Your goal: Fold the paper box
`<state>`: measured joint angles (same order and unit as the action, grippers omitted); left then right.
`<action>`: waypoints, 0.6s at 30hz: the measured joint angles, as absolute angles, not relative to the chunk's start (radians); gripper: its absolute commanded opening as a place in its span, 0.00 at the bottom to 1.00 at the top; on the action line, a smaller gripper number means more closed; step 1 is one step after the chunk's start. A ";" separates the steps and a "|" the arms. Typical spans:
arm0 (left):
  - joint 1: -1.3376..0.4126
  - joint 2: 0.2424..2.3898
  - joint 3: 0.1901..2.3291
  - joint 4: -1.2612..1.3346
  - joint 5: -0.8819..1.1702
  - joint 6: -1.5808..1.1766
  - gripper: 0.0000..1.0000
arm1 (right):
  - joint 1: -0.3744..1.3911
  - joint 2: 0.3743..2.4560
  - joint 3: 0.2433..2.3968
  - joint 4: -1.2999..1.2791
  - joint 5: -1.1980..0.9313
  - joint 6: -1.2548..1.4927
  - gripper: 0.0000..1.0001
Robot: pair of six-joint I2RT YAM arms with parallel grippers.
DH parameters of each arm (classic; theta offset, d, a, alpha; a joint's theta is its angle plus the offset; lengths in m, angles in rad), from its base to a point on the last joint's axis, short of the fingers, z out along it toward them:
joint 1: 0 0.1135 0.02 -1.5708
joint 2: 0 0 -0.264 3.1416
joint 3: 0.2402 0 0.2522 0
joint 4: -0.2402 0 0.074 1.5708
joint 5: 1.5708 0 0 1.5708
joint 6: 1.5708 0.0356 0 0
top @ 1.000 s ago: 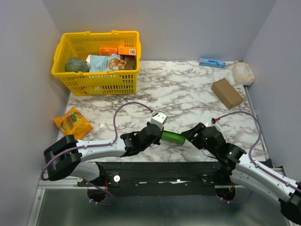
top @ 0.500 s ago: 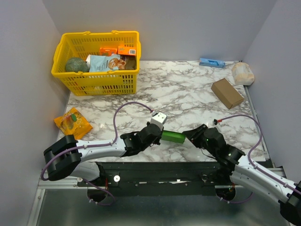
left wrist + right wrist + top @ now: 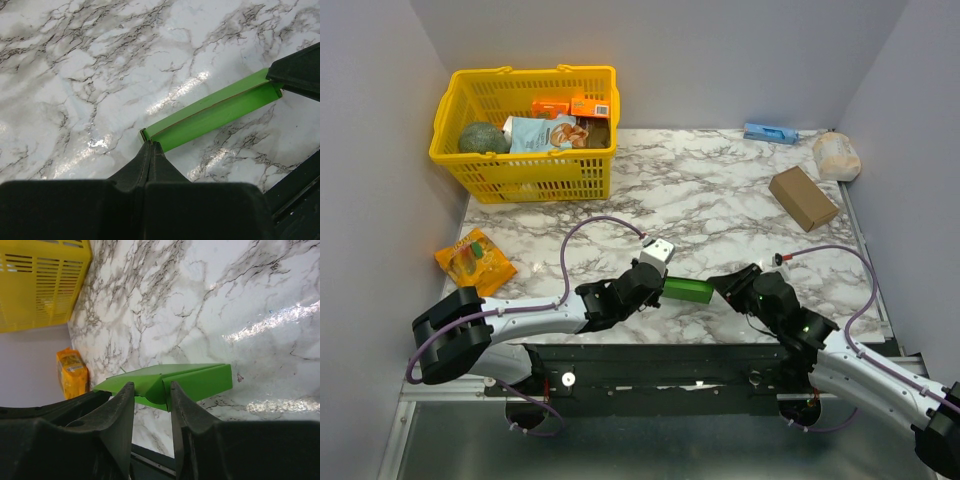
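The paper box (image 3: 687, 291) is a bright green, long, creased card piece just above the marble near the table's front edge, between both arms. My left gripper (image 3: 658, 288) is shut on its left end; in the left wrist view the tips (image 3: 151, 143) pinch the corner of the paper box (image 3: 215, 112). At the other end, my right gripper (image 3: 717, 285) grips it. In the right wrist view both fingers (image 3: 131, 390) press on a folded end flap of the paper box (image 3: 200, 382), the right gripper (image 3: 151, 385) shut on it.
A yellow basket (image 3: 450, 150) with groceries stands at the back left. An orange packet (image 3: 474, 259) lies at the left edge. A brown cardboard box (image 3: 803, 197), a white bag (image 3: 836, 155) and a blue item (image 3: 769, 132) lie at the back right.
My right gripper's jaws have narrowed onto the box's right end and the arm has edged slightly right. The left gripper has stayed shut on the left end.
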<state>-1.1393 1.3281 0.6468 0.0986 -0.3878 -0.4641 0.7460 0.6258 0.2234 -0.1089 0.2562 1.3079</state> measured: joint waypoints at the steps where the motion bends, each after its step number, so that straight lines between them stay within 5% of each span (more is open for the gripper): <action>1: -1.139 1.328 0.647 0.099 -0.388 -0.464 0.00 | 0.746 0.627 0.223 -0.109 0.257 1.308 0.18; 18: -1.159 1.267 0.608 0.064 -0.345 -0.457 0.40 | 0.756 0.655 0.248 -0.125 0.262 1.288 0.14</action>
<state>-1.1591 1.2675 0.6083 0.0643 -0.3450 -0.4568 0.7563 0.6552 0.2481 -0.1246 0.2623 1.2884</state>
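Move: The left hand's shut fingertips are at the left end of the green paper box, whose middle lies about 6 cm to the right of them, 1 cm back and 1 cm lower. The right hand already holds the box's other end, with the middle about 5 cm to its left, 1 cm ahead and 1 cm down. The brown carton stands some 22 cm ahead of the right hand, 21 cm to its right and 9 cm lower. The left hand stays at the box's left end at first, then spreads its shut fingers to about a third of their range, and as they part the tips come free of the cardboard edge and draw back about 2 cm, away from the box. The right hand stays in place and keeps its grip on the box's right end, turning only a couple of degrees. ##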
